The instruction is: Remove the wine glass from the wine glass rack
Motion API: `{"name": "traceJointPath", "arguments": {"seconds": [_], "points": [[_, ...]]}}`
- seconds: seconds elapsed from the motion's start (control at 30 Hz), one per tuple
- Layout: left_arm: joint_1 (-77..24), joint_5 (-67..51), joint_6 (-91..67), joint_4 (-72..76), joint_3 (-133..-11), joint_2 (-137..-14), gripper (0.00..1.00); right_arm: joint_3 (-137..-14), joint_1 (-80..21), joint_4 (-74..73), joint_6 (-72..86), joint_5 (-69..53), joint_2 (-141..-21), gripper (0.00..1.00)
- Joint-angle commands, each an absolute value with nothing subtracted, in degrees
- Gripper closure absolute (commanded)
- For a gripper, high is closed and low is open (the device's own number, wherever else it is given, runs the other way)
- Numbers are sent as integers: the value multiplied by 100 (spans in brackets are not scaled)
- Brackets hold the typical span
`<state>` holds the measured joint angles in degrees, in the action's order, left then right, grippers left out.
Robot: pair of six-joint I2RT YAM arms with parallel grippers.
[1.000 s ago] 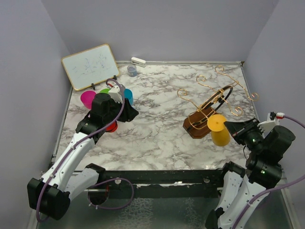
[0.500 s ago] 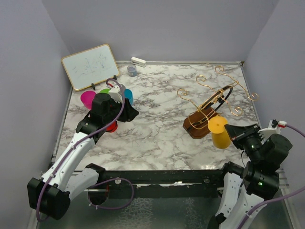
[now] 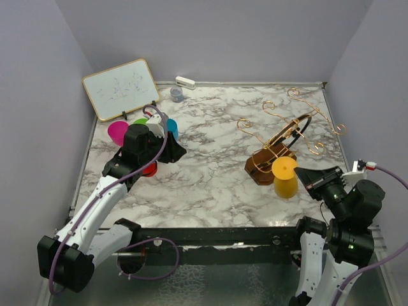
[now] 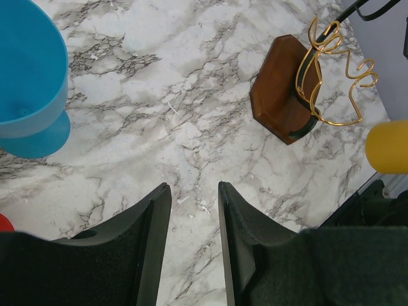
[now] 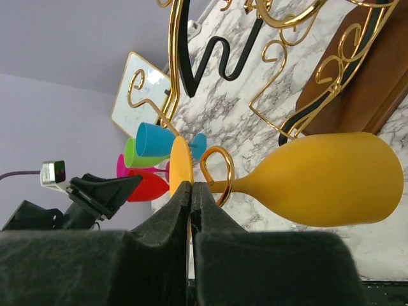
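The yellow wine glass [image 3: 285,176] hangs upside down at the front of the wine glass rack [image 3: 268,163], a brown wooden base with curling gold wire arms. My right gripper [image 3: 300,174] is shut on the edge of the glass's round foot. In the right wrist view the gripper [image 5: 191,185] pinches the foot, the bowl [image 5: 325,178] points right, and the stem passes through a gold hook [image 5: 220,158] of the rack [image 5: 357,95]. My left gripper [image 3: 171,150] is open and empty above the marble, far left of the rack [image 4: 284,89]. Its jaws [image 4: 194,189] stand apart.
Blue [image 3: 171,127], pink [image 3: 117,132], green and red plastic glasses cluster under the left arm; the blue one [image 4: 29,76] shows in the left wrist view. A small whiteboard [image 3: 121,88], a grey cup [image 3: 176,94] and a white object [image 3: 185,82] stand at the back left.
My right gripper has shifted a little left and toward the near edge, carrying the yellow glass with it. The left arm has not moved.
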<state>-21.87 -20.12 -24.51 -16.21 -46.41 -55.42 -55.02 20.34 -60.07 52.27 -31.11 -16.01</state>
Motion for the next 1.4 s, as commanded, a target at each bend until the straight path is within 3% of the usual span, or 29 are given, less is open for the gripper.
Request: {"name": "traceJointPath", "arguments": {"seconds": [0.0,0.43,0.7,1.07,1.37], "points": [[-2212,-2122,-2464,-1455,-4584,-5536,61,-5248,2004,-5082,5334,-3319,-1717,99],[-2085,-2120,-2471,-1434,-4570,-5582,61,-5571,2004,-3708,5406,-2706,-2598,99],[-1986,-2152,-2494,-1415,-4553,-5596,61,-5745,2008,-2875,5865,-3256,-3091,99],[-1882,-2209,-2513,-1381,-4535,-5621,61,-7155,2006,-2617,6071,-4020,-4007,99],[-1784,-2247,-2525,-1364,-4542,-5613,61,-8559,2004,-1440,4833,-5166,-5029,99]]}}
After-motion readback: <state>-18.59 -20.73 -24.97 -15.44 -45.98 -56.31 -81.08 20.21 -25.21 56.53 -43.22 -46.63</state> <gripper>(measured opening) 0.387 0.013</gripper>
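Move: Hanging from the right fingers by its pinched foot, the yellow wine glass has its middle some 3 cm left of that hand and 8 cm below; its stem is at the rack's front hook, roughly 2 cm left, 1 cm ahead and 3 cm down. The next empty hook is about 7 cm ahead and 5 cm right, about level. The rack's wooden base lies 11 cm ahead, 5 cm left, 25 cm below. From the left hand the glass is roughly 28 cm right and 10 cm back, about level. Keeping its pinch on the yellow glass's foot, the right hand first slides forward and slightly left past the front hook, about 9 cm in all, rising as it goes. Then it climbs faster and nearly straight up to end some 20 cm higher over the rack, the fingertips tipping up by nearly 30 degrees and swinging a little counter-clockwise. ##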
